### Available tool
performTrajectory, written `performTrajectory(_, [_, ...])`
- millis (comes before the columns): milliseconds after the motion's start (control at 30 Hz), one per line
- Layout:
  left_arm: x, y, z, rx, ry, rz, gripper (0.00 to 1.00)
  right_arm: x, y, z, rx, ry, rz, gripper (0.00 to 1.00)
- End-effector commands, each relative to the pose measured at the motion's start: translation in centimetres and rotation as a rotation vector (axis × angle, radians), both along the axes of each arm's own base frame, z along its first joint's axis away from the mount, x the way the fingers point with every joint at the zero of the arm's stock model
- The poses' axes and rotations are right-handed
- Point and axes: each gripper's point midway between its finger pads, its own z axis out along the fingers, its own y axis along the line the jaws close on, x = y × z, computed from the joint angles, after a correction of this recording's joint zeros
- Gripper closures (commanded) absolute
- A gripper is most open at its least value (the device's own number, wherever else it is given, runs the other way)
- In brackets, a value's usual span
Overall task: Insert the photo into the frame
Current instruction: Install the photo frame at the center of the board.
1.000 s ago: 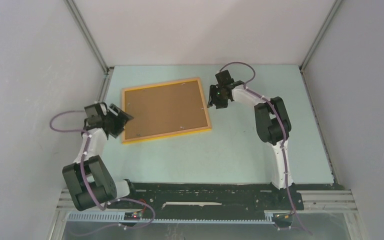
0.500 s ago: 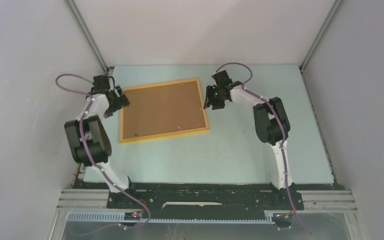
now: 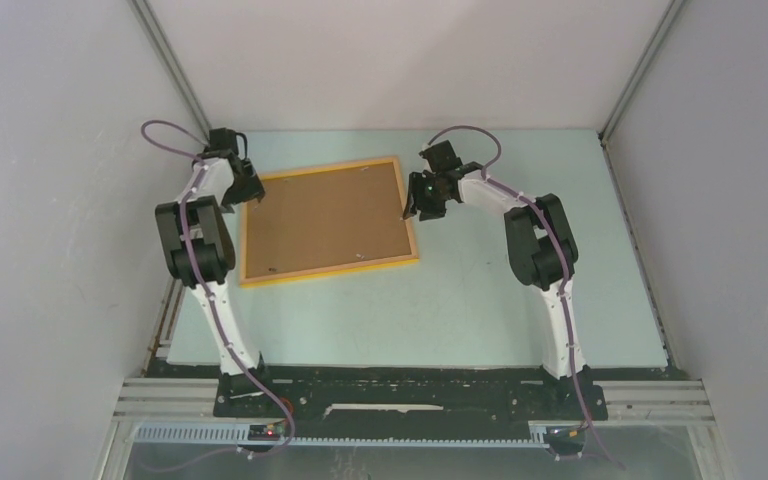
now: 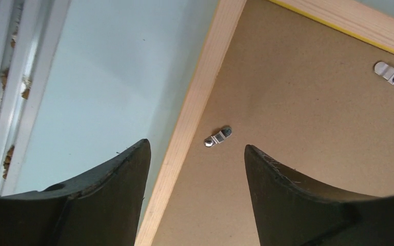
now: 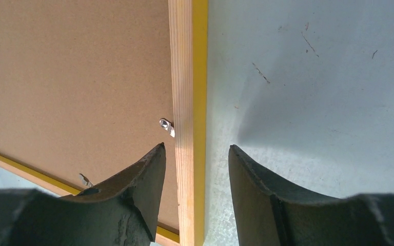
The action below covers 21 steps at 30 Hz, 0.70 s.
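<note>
The frame (image 3: pixel 330 266) lies face down on the pale table, its yellow-orange rim around the brown backing board (image 3: pixel 325 215). The photo is hidden. My left gripper (image 3: pixel 252 196) hovers open at the frame's far-left corner. In the left wrist view its jaws (image 4: pixel 196 144) straddle the wooden rim (image 4: pixel 205 87), with a metal clip (image 4: pixel 218 137) just ahead. My right gripper (image 3: pixel 410 212) is open over the right rim. In the right wrist view its jaws (image 5: pixel 197 146) stand either side of the rim (image 5: pixel 187 66), apart from it, near another clip (image 5: pixel 166 125).
Grey enclosure walls with metal corner posts (image 3: pixel 175 70) close in the table on three sides. A white rail (image 4: pixel 10 87) runs along the table's left edge, close to my left gripper. Bare table (image 3: pixel 520 300) stretches right of and in front of the frame.
My left arm has swung from the frame's near-left side up to its far-left corner. The right gripper has edged left onto the right rim, and the frame has shifted slightly left.
</note>
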Motion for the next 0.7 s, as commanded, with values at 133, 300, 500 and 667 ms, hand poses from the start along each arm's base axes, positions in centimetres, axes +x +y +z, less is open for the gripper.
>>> performTrajectory(133, [0.1,-0.3,-0.1,0.019,0.078,0.013,0.34,1.0,0.4,1.0,0.022,-0.026,0.016,0.44])
performTrajectory(300, [-0.1,0.0,-1.0,0.030,0.116,0.004,0.35,0.9,0.4,0.9,0.019,-0.020,0.016,0.44])
performTrajectory(500, [0.5,-0.4,-1.6,-0.005,0.105,0.016,0.41,0.9,0.4,0.7,0.016,-0.017,0.017,0.45])
performTrajectory(667, [1.0,-0.5,-1.7,-0.024,0.092,0.063,0.58,0.9,0.7,0.7,0.012,-0.016,0.025,0.45])
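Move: The metal clip by the frame's left side lies about 3 cm below the left hand, 1 cm ahead and 1 cm to its right. The middle of the frame's left side is roughly 6 cm back and 1 cm to the left of this hand; a second clip sits on the board about 6 cm ahead and 9 cm to the right. From the right hand, the left-side clip is some 35 cm to the left, 1 cm ahead and 2 cm lower. Lower the left gripper about 2 cm onto the left side of the frame, tipping the fingers some 5 degrees closer to straight down. Close them from wide to about half open, one finger outside the frame side and the other on the board, bringing the inner finger against the clip to swing its free end towards the frame. ##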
